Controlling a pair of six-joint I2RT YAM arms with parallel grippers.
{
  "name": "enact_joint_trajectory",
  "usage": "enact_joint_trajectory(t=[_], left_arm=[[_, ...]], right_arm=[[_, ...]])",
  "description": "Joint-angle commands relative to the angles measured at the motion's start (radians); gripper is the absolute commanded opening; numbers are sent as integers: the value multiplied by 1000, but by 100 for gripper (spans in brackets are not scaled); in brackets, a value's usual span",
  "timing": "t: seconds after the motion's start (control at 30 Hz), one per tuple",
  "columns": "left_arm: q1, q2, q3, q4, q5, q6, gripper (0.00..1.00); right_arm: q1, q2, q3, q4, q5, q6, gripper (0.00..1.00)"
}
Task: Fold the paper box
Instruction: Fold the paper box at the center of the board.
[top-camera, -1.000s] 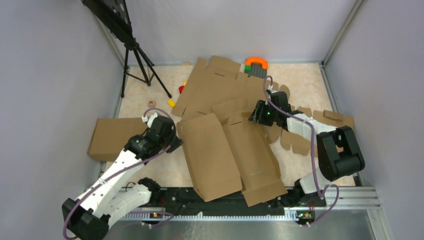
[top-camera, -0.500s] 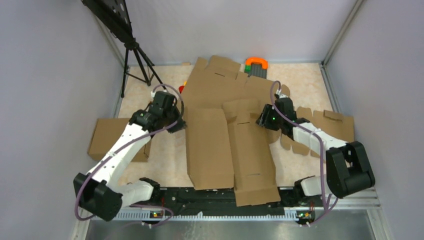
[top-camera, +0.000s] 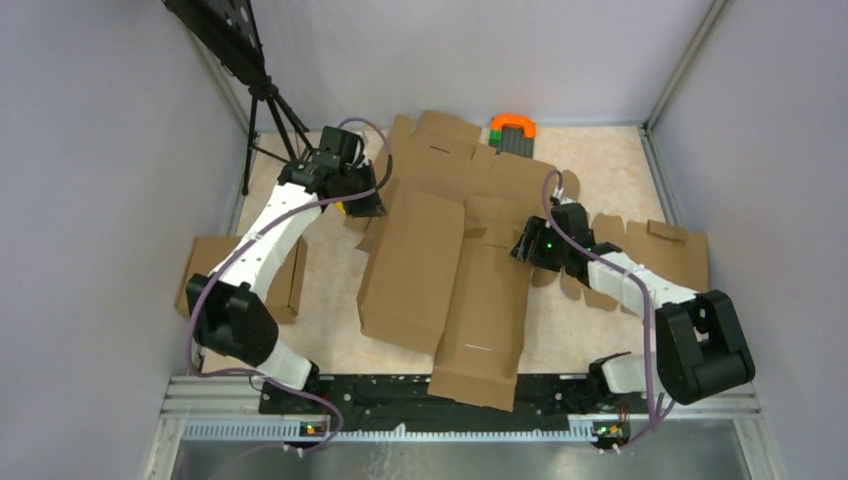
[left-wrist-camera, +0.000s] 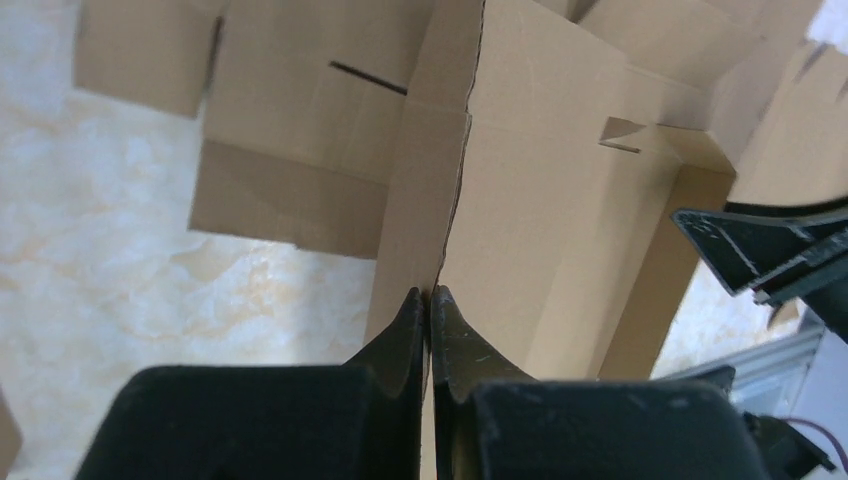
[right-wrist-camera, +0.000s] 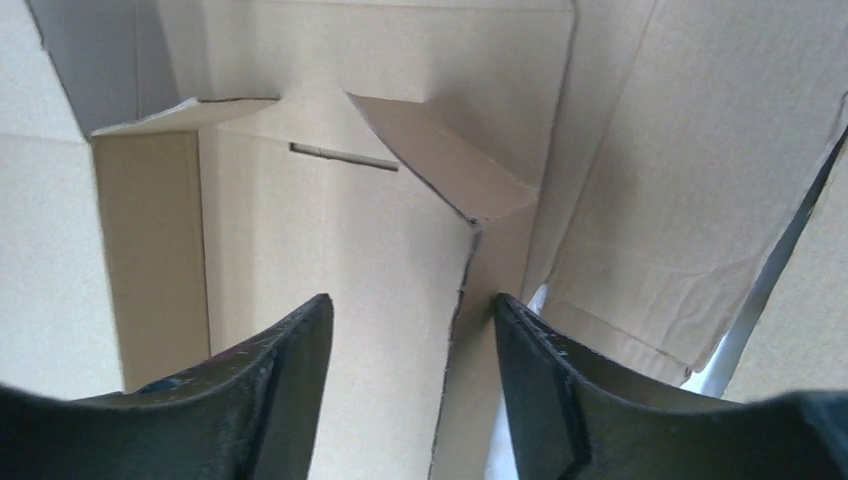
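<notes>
The paper box (top-camera: 470, 300) is a brown cardboard sheet with flaps and slits, lying across the middle of the table with one long panel (top-camera: 410, 265) folded up on its left. My left gripper (top-camera: 367, 203) is at the far left corner of that panel. In the left wrist view the left gripper (left-wrist-camera: 430, 296) is shut on the panel's thin edge. My right gripper (top-camera: 525, 248) is at the box's right side. In the right wrist view the right gripper (right-wrist-camera: 412, 305) stands open, with a raw cardboard edge (right-wrist-camera: 462, 290) between the jaws, touching neither.
Another brown die-cut sheet (top-camera: 440, 150) lies at the back, partly under the box. A plain cardboard slab (top-camera: 225, 270) sits at the left, cardboard scraps (top-camera: 655, 240) at the right. A black tripod (top-camera: 272, 105) stands back left, an orange and green toy (top-camera: 512, 127) by the far wall.
My left arm has swung away from me toward the back, still shut on the panel, and the box has slid and turned with it. The right gripper stays by the box's right edge.
</notes>
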Motion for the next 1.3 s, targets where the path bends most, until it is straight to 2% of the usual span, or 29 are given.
enact_joint_trajectory(t=[0.0,0.13,0.23,0.37,0.47,0.63,0.67,0.8,1.27], left_arm=[[-6,71,102,13,225,120,0],[-6,150,206,-48,274,178,0],[-5,185,252,-55,358,189,0],[-7,222,235,-30,510,175,0],[-7,230,173,19,563,166,0],[-7,216,109,71,592,155,0],[-7,214,109,74,590,156,0],[-7,210,129,60,577,167,0],[-7,231,188,4,558,198,0]], right_arm=[[23,-34,12,-7,-97,-8,63],[-33,27,52,-66,-164,-25,71],[-54,20,23,-20,-217,-9,66],[-52,-18,-2,2,-219,8,64],[-53,-26,7,-41,-194,-10,64],[-54,-58,27,-118,-112,-22,94],[-57,-64,28,-121,-110,-24,96],[-76,-58,35,-119,-151,-15,96],[-112,-98,122,-238,8,-76,98]])
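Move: Raised edge of the lid panel already between its shut fingers, the left hand has the panel's middle some 6 cm to its right, 11 cm back and a little lower. The open tray's middle is about 22 cm right, 19 cm back and 18 cm below, and the yellow block 11 cm left, 2 cm ahead, on the table. From the half-open right hand, the tray's right wall has its middle about 13 cm back, barely right, and the tray's own middle is 9 cm left, 13 cm back, both lower. Carrying the pinched panel edge right about 7 cm, towards the tray's place, the left hand swings slightly forward and returns, turning some 25 degrees clockwise with its left side dipping, then nearly stops. The right hand eases back 2 cm and then right 4 cm, spreading its fingers from half to almost fully open while they keep straddling the tray's right wall. ##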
